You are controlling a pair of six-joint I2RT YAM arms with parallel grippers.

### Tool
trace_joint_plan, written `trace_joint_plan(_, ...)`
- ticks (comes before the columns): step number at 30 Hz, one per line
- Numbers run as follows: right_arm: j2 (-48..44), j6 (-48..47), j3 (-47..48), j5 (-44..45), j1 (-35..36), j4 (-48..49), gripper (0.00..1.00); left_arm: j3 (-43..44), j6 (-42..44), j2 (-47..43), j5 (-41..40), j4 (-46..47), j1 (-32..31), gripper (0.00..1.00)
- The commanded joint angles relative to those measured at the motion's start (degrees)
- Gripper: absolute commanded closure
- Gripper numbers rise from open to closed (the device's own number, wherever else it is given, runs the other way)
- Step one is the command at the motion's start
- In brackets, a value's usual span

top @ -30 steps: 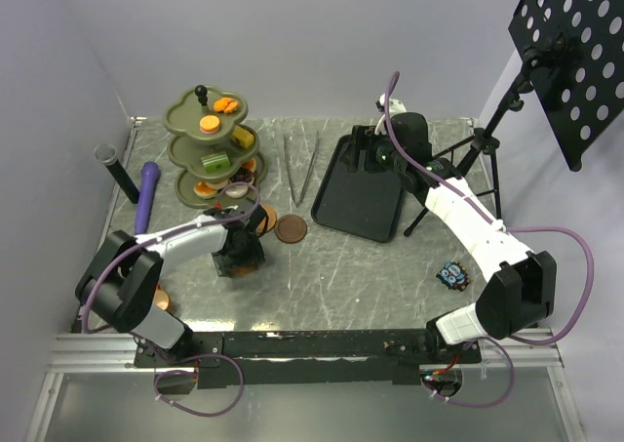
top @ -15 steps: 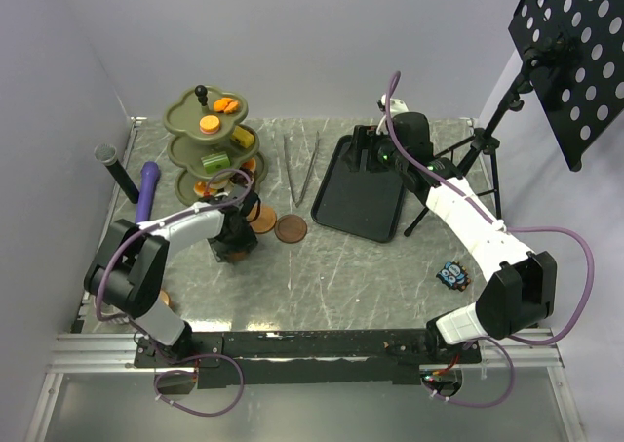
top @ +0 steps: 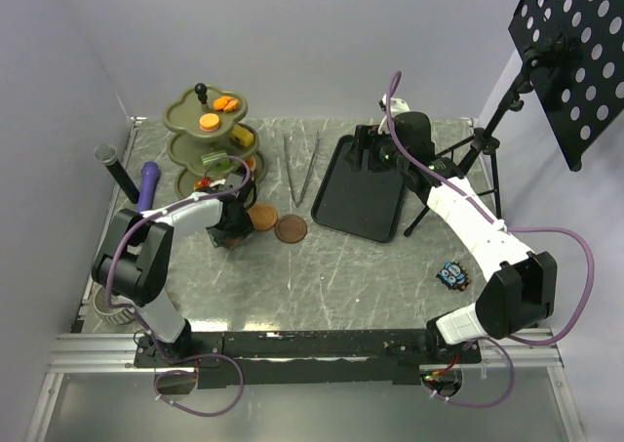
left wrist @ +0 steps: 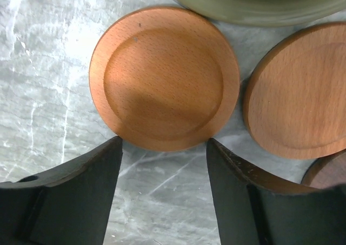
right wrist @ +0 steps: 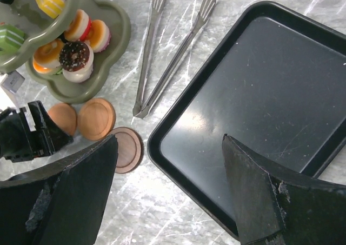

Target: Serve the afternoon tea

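Note:
The olive-green three-tier stand (top: 205, 140) stands at the back left with orange pastries (top: 210, 123) on its top tier. More pastries (right wrist: 73, 55) lie on its bottom tier. Three brown saucers lie at its foot: a light one (left wrist: 165, 77), a second (top: 261, 218) and a darker third (top: 291, 229). My left gripper (top: 232, 229) hovers low at the light saucer, open, its fingertips (left wrist: 116, 145) flanking the saucer's near edge without gripping it. My right gripper (top: 375, 154) hangs wide open above the black tray (right wrist: 270, 77). A greyish cup (top: 105, 310) shows by the left arm's base.
Metal tongs (top: 300, 169) lie between the stand and the tray. A purple cylinder (top: 146, 193) and a black tube (top: 115, 169) lie at the far left. A music stand (top: 575, 52) rises at the right. A small colourful object (top: 451, 274) lies near the right arm.
My left gripper has moved away from the near edge towards the stand's foot, pushing the light saucer along, and its jaws have narrowed a little. The right arm has not moved.

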Motion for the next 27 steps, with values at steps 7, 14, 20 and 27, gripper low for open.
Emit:
trace_joint_plan(7,-2.2,-5.9,0.5,-1.7,-0.6,0.6,0.16,0.2,3.8,2.2,-3.5,1.0,1.7,0.22)
trace_joint_plan(14,-2.0,-14.5,-2.8,-7.8,2.0,-2.7,0.17,-0.1,7.0,-7.0,-1.8,1.6,1.5,0.05)
trace_joint_plan(20,0.3,-22.8,-4.3,-2.1,13.1,-6.1,0.17,-1.2,8.6,-17.5,-1.6,1.3,1.6,0.0)
trace_joint_plan(27,8.9,-21.9,-4.8,-2.1,21.9,-4.0,0.2,-1.9,7.9,-26.2,-1.8,-0.9,1.7,0.0)
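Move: Low over the table, the left hand's fingertips sit at the near rim of the left coaster, whose middle is about 4 cm ahead and 2 cm to the left; the middle coaster is about 7 cm ahead and 7 cm right, the tiered stand some 19 cm ahead and 5 cm left. From the right hand, the dark coaster lies roughly 17 cm left, 5 cm back and 24 cm down; the tray's middle is 8 cm ahead, 3 cm right. Opening its fingers wide, the left hand lets go of the left coaster's rim with barely a nudge forward and left, then rises clear by about 11 cm, tilting its fingertips forward some 20 degrees. Meanwhile the empty right hand, after a short wait, swings left, back and down off the tray towards the dark coaster, about 17 cm in all, turning counter-clockwise with fingers kept open. ##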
